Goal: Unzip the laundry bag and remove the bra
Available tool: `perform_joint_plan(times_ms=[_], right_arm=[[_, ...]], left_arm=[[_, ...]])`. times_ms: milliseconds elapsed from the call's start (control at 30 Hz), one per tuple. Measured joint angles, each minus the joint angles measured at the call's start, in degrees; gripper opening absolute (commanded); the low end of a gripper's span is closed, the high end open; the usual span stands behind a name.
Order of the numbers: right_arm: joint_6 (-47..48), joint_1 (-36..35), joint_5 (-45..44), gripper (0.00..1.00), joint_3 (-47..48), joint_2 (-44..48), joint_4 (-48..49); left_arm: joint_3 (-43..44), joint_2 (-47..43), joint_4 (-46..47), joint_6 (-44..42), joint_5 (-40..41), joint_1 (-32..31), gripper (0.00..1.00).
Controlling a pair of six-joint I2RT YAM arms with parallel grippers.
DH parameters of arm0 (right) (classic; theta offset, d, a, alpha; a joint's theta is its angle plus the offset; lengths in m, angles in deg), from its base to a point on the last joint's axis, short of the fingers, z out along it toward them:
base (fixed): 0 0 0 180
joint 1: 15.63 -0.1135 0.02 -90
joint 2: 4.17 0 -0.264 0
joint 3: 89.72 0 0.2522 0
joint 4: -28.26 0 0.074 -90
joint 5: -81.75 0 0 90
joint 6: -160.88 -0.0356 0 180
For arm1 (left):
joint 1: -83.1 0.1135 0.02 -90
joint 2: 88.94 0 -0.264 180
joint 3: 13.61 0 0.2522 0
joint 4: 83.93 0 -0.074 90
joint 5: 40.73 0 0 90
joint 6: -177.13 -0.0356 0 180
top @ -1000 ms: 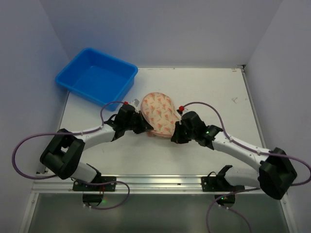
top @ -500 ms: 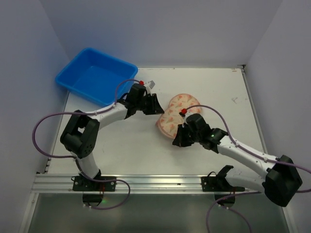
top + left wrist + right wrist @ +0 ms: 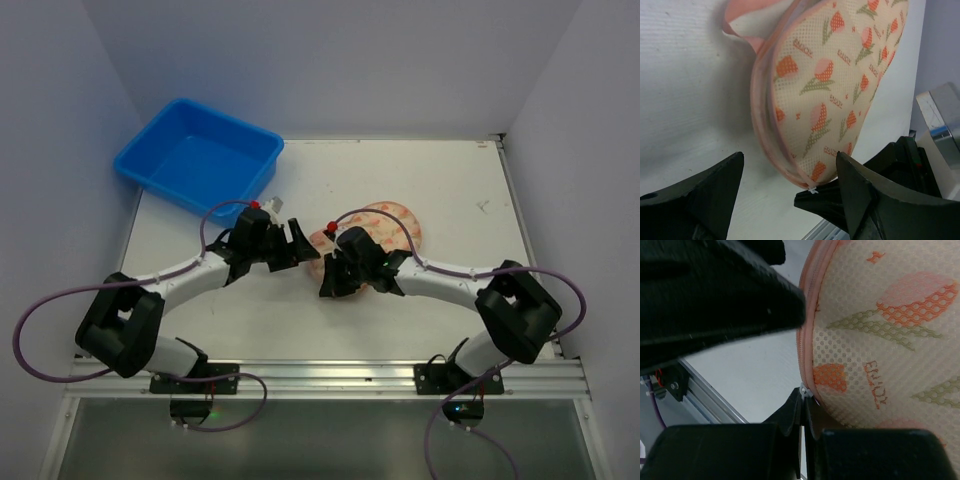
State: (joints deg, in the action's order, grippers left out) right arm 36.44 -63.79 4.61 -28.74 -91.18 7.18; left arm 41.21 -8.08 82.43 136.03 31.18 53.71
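The laundry bag [image 3: 396,216] lies in mid-table, cream with orange tulips and pink zip edging, its left part under my right arm. In the left wrist view the laundry bag [image 3: 835,85] fills the upper middle, its rounded end between my open left gripper's [image 3: 790,160] fingers without touching them. My left gripper [image 3: 303,243] sits just left of the bag. My right gripper [image 3: 327,270] is shut on the small white zip pull [image 3: 805,390] at the bag's lower edge; the same zip pull [image 3: 812,191] shows in the left wrist view. The bra is hidden.
A blue plastic tub [image 3: 200,155] stands at the back left, near the table's edge. White walls close in the table on the left, back and right. An aluminium rail [image 3: 320,375] runs along the near edge by the arm bases.
My left gripper has opened, swung toward the tub and come back beside the bag's left end. The bag has shifted right. My right gripper has moved left, still shut.
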Motion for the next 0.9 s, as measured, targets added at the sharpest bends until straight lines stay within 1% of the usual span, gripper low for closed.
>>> perform_joint_plan(times_ms=[67,100,167,200,267,300,333,467,600,700,800,900], right_arm=[[-0.04,-0.52,0.2,0.0,0.46,-1.66,0.7],[-0.04,-0.72,0.2,0.0,0.5,-2.29,0.96],[-0.04,-1.05,0.2,0.0,0.52,-2.71,0.87],[-0.02,-1.09,0.17,0.0,0.52,-2.71,0.85],[0.07,-1.27,0.09,0.0,0.52,-2.47,0.57],[0.17,-1.29,-0.02,0.0,0.52,-2.25,0.11],[0.31,-1.29,-0.39,0.0,0.52,-1.81,-0.59],[1.03,-1.2,-2.84,0.0,0.09,1.99,-3.98],[1.29,0.87,-3.82,0.0,-1.84,7.48,-8.87],[1.27,4.9,-3.76,0.0,-4.87,11.37,-12.57],[0.96,8.76,-2.49,0.0,-8.9,14.29,-12.59],[1.05,9.27,-0.87,0.01,-9.64,15.61,-12.48]], left_arm=[[-1.46,0.33,2.23,1.64,-0.2,-1.22,0.72],[-1.92,0.76,2.89,2.45,-0.22,-1.9,0.64],[-2.19,2.23,4.11,3.52,-0.2,-2.86,0.52],[-2.19,3.17,4.96,4.15,-0.2,-3.28,0.32],[-2.19,4.96,6.03,5.09,-0.02,-3.58,0.13],[-2.19,5.7,6.38,5.46,0.17,-3.65,0.02],[-2.21,6.32,6.56,5.9,0.28,-3.63,0.0],[-2.43,6.82,7.1,6.21,0.2,-4.04,0.0],[-4.17,5.86,8.61,6.47,0.48,-3.52,0.0],[-7.21,3.43,9.18,6.62,0.68,-1.77,0.0],[-9.7,0.42,9.42,7.26,-0.92,-1.25,0.0],[-12.15,-3.37,10.12,7.63,-1.7,-1.9,0.0]])
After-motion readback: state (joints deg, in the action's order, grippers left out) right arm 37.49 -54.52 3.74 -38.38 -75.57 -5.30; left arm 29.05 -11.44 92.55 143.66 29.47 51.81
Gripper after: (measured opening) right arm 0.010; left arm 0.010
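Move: The zipped edge of the laundry bag that the left gripper is to pinch lies about 4 cm below it, some 2 cm to its right and 1 cm back. The zip pull, already in the right fingers, is roughly 6 cm back, 4 cm right and 4 cm below the left gripper; the bag's body spreads about 15 cm right and 5 cm ahead. From the right gripper, that same edge is roughly 5 cm ahead and 2 cm left, about level. Lower the open left gripper about 4 cm, slightly right and back, and shut its fingers on the bag's zipped edge beside the pull. Keep the zip pull pinched in the right fingers; dip a touch, then sweep that hand some 9 cm right along the edge, away from the left grip, while the left hand, still holding, eases back and a little left. ##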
